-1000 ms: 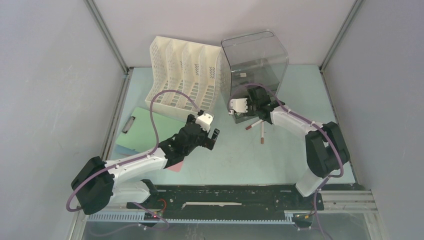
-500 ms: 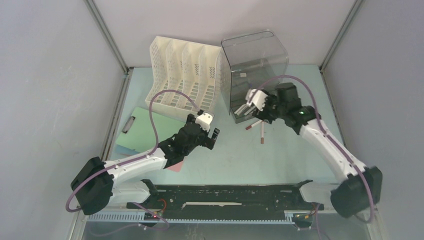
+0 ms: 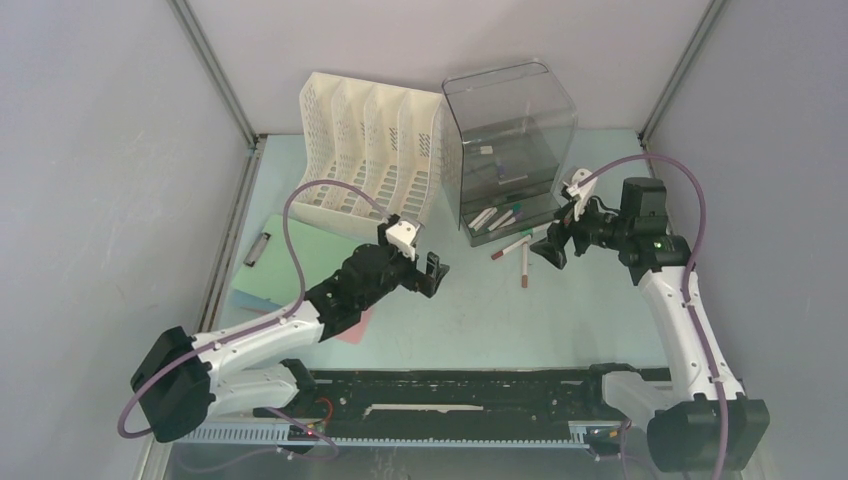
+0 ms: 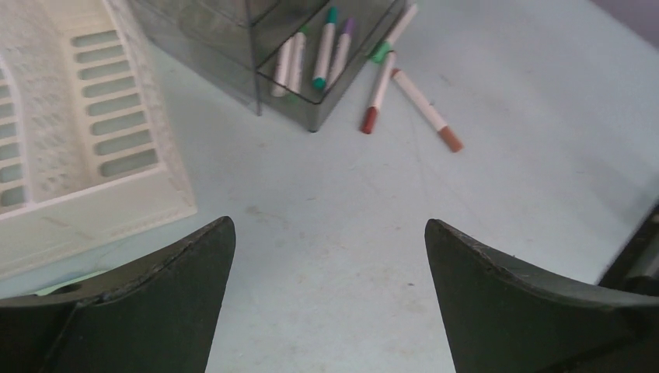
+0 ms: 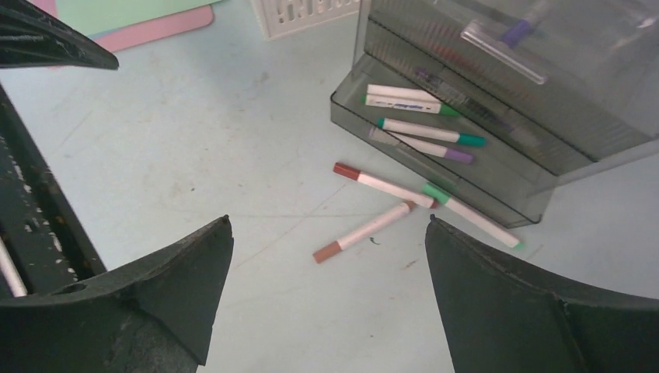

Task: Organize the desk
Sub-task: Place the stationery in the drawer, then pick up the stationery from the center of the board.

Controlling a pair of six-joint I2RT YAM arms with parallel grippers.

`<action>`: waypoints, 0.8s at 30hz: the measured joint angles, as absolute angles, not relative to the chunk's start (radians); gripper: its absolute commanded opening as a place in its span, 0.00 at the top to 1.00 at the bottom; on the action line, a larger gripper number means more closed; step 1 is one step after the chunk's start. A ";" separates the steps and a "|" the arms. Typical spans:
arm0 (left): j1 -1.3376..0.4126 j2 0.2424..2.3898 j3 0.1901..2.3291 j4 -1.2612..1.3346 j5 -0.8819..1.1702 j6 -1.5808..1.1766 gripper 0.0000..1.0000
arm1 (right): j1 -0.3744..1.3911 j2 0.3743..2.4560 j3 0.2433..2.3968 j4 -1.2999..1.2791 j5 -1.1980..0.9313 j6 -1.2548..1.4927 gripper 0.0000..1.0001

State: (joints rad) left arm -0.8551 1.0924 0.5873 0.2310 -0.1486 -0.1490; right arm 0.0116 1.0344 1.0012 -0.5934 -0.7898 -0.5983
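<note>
On the pale mint-green desk (image 3: 470, 310) stands a smoky clear drawer box (image 3: 510, 120). Its bottom drawer (image 5: 353, 115) is pulled out and holds several markers (image 5: 423, 128). In front of it lie three loose markers: a red-capped one (image 5: 381, 185), a brown-capped one (image 5: 363, 231) and a green-capped one (image 5: 470, 215). My right gripper (image 3: 555, 240) hangs open and empty just right of them. Left of the drawer, well above bare desk, my left gripper (image 3: 430, 272) is open and empty too; it looks toward the loose markers (image 4: 378, 93).
A white slotted file rack (image 3: 370, 140) stands at the back left, touching the drawer box. A green clipboard (image 3: 290, 255) and a pink sheet (image 3: 350, 330) lie under the left arm. Grey walls and aluminium rails bound the desk.
My right gripper has pulled back from the drawer to the right and opened fully. The left gripper shifted slightly right and forward.
</note>
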 measured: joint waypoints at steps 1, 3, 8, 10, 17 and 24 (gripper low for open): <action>-0.855 1.096 0.587 0.239 -0.133 -0.165 0.00 | 0.012 1.040 1.001 -0.596 -0.797 -0.588 0.00; -0.855 1.113 0.588 0.265 -0.098 -0.210 0.00 | 0.012 1.046 1.000 -0.599 -0.801 -0.572 0.00; -0.855 1.203 0.591 0.338 0.003 -0.343 0.00 | 0.012 1.045 0.994 -0.602 -0.779 -0.550 0.00; -0.855 1.253 0.601 0.361 0.041 -0.396 0.00 | 0.012 1.044 0.994 -0.602 -0.761 -0.546 0.00; -0.882 1.408 0.720 0.382 0.089 -0.512 0.00 | -0.007 1.052 0.994 -0.601 -0.694 -0.538 0.00; -0.958 1.534 0.862 0.347 0.049 -0.536 0.00 | -0.017 1.072 0.994 -0.598 -0.624 -0.535 0.00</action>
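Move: The brown-tipped marker lies about 19 cm to the left hand's right, 8 cm ahead and 14 cm below. The red-tipped marker is about 16 cm right and 12 cm ahead; the green marker, about 22 cm right and 17 cm ahead. The open drawer lies some 18 cm right and 20 cm ahead of the left hand. From the right hand, the brown-tipped marker is almost straight below: 2 cm ahead, 2 cm left and 20 cm down. Towards the loose markers in front of the drawer, the empty left hand sweeps about 13 cm to its right, fingers wide open, tipping them down some 20 degrees and turning a little clockwise. The right hand, also open and empty, first sinks slightly, then eases about 3 cm right and 2 cm down, edging forward and turning about 10 degrees clockwise. ##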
